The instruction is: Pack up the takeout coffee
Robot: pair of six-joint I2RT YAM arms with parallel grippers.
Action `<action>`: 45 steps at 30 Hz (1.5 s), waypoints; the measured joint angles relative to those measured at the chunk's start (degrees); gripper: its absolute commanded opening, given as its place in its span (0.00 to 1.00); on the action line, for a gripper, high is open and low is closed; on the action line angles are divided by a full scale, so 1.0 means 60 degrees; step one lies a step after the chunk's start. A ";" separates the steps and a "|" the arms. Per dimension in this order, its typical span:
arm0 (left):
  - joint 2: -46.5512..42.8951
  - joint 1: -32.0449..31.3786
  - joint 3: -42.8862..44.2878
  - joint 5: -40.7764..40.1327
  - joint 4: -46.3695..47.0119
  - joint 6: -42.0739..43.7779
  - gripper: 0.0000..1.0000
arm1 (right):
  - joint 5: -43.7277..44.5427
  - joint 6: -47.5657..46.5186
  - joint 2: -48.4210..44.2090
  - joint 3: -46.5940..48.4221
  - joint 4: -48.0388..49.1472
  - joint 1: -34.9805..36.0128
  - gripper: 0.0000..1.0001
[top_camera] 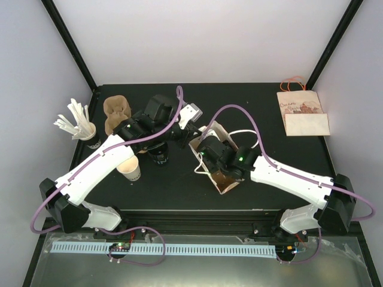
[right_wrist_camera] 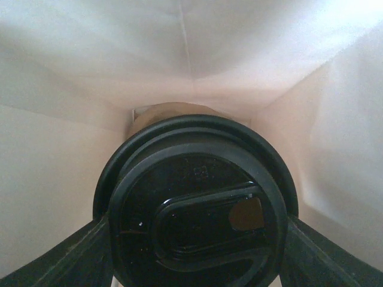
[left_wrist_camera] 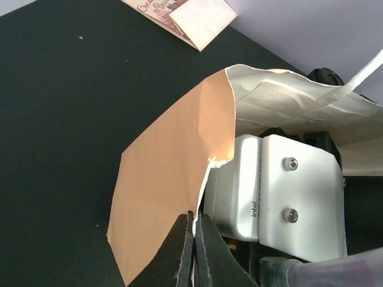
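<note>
A brown paper bag [top_camera: 226, 179] with a white inside stands upright mid-table, its mouth facing up. My left gripper [left_wrist_camera: 195, 220] is shut on the edge of the bag's rim [left_wrist_camera: 210, 170], holding the mouth up. My right gripper [right_wrist_camera: 194, 236] is deep inside the bag, and its fingers [right_wrist_camera: 57, 263] clamp both sides of a coffee cup with a black lid [right_wrist_camera: 197, 203]. White bag walls [right_wrist_camera: 179, 66] surround the cup. From above, the right wrist [top_camera: 222, 154] fills the bag's mouth and hides the cup.
A pale paper cup [top_camera: 129, 169] and a dark cup [top_camera: 160, 159] stand left of the bag under the left arm. A cup of white stirrers [top_camera: 81, 127] and a brown cup carrier [top_camera: 116, 111] sit back left. A flat printed bag [top_camera: 302, 112] lies back right.
</note>
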 measured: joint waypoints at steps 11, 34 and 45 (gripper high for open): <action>-0.0004 0.0018 -0.0164 -0.0215 -0.0630 0.0007 0.02 | -0.0841 0.0310 0.0758 0.0430 -0.0863 0.0007 0.25; 0.0484 0.0146 0.0211 -0.0718 -0.1319 -0.0408 0.02 | -0.1701 -0.0062 0.1599 0.0561 -0.0714 -0.0062 0.23; 0.0656 0.0430 0.0379 -0.0521 -0.1439 -0.0703 0.02 | -0.2390 -0.0517 0.2138 0.0812 -0.0718 -0.0539 0.24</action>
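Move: The right gripper is already down in the paper bag, holding the lidded coffee cup; the cup carrier at the bag's bottom lies roughly 5 cm ahead of it, 1 cm left and 12 cm below. From the left gripper, shut on the bag's rim, the carrier is about 2 cm ahead, 6 cm right and 23 cm down. The black cup stands some 13 cm left of that gripper and level with it, the white cup 25 cm left and 4 cm back, both around 24 cm lower. Lower the right gripper about 6.5 cm with the coffee cup still clamped, deeper into the bag towards the carrier, easing back first and then slightly forward, drifting left and tipping the fingers some 15 degrees more downward. Keep the left gripper pinching the rim and bring it down nearly 4 cm and a little left, then forward at that lower height. ##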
